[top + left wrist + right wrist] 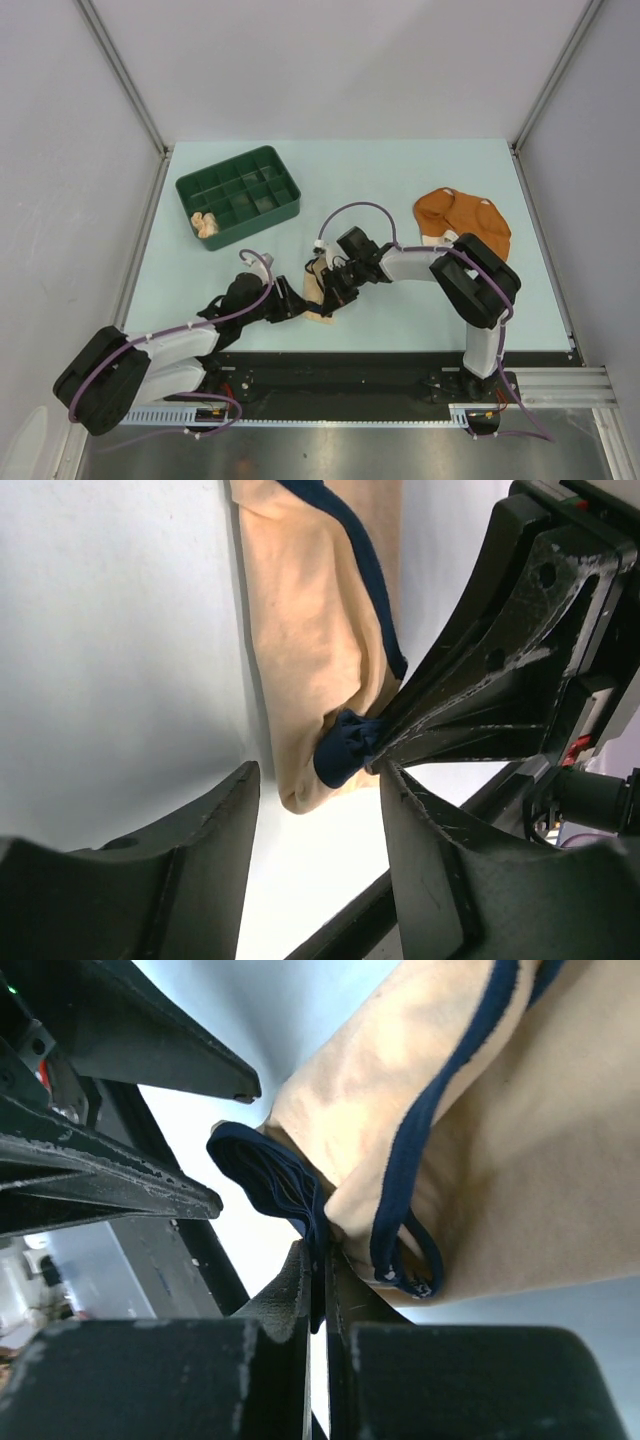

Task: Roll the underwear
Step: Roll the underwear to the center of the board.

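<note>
The cream underwear [317, 287] with dark trim lies bunched on the table between my two grippers. In the right wrist view, my right gripper [318, 1257] is shut on a folded bunch of its dark trim, and the cream cloth [500, 1150] spreads away above it. My left gripper [318, 780] stands open just short of the garment's rounded end [310, 640], its fingers either side and nothing between them. The right gripper's fingers [470, 705] pinch the dark trim right beside it. A rust-orange underwear [462, 220] lies flat at the right. A pale peach one [208, 224] sits bundled in the tray.
The dark green compartment tray [240, 163] stands at the back left, with the peach bundle in its near-left cell. Both arms [400, 262] crowd together near the table's front edge. Grey walls enclose the table on three sides.
</note>
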You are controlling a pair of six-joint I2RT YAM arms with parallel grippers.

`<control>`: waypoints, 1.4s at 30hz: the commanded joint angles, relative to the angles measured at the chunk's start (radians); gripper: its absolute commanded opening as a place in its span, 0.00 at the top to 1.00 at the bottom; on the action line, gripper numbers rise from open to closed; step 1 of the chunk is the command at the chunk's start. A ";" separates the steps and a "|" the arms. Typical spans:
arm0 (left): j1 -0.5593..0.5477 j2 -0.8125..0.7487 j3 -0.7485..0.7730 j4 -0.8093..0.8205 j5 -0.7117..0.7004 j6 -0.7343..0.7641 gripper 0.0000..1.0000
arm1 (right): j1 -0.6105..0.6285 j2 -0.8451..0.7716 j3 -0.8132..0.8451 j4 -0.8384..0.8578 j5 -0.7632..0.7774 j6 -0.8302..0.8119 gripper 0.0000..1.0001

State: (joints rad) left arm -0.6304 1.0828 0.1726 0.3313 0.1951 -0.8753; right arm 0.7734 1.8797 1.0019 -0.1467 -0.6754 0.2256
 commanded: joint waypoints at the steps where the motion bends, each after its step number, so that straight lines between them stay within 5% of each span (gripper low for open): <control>1: 0.005 0.017 0.031 0.017 -0.005 0.027 0.43 | -0.029 0.064 -0.014 0.004 0.085 0.008 1.00; 19: 0.005 0.189 -0.047 0.291 0.020 0.012 0.51 | -0.056 0.084 -0.014 0.036 0.005 0.035 1.00; 22: 0.003 0.215 -0.050 0.330 0.024 0.016 0.65 | -0.056 0.078 -0.014 0.041 -0.004 0.040 1.00; 25: 0.005 0.218 -0.024 0.305 0.043 0.035 0.94 | -0.056 0.062 -0.014 0.039 -0.003 0.040 0.99; 26: 0.005 0.209 0.004 0.252 0.053 0.039 1.00 | -0.057 0.050 -0.013 0.033 0.000 0.038 0.95; 31: 0.009 0.146 0.123 -0.053 0.047 0.076 1.00 | -0.066 -0.083 -0.013 -0.034 0.039 0.009 0.45; 37: 0.038 0.160 0.240 -0.351 0.159 0.093 1.00 | -0.033 -0.296 -0.011 -0.146 0.146 -0.014 0.37; 42: 0.055 0.184 0.284 -0.439 0.237 0.098 1.00 | 0.174 -0.404 -0.023 -0.128 0.522 -0.077 0.37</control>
State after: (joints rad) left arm -0.5903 1.2533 0.4095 0.0353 0.3351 -0.8059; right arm 0.7948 1.5417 0.9901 -0.2642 -0.4294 0.2146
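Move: The dark waistband end of the partly rolled underwear lies about 3 cm to the right of the open left hand, 1 cm ahead and some 2 cm below. The underwear's flat part is centred about 5 cm ahead of the left hand and 4 cm right; its dark-trimmed far end is about 10 cm ahead and 4 cm right. For the right hand, the waistband end is already between its shut fingers. The bunched waistband end stays pinched by the nearly still right hand while the open left hand eases about 2 cm forward, right and down and shuts on its left side. The right fingers then open and that hand lifts off about 8 cm, drifting slightly forward and right. The left keeps its pinch, rises 1 to 2 cm, then draws back a little, its wrist turning some 10 degrees. ##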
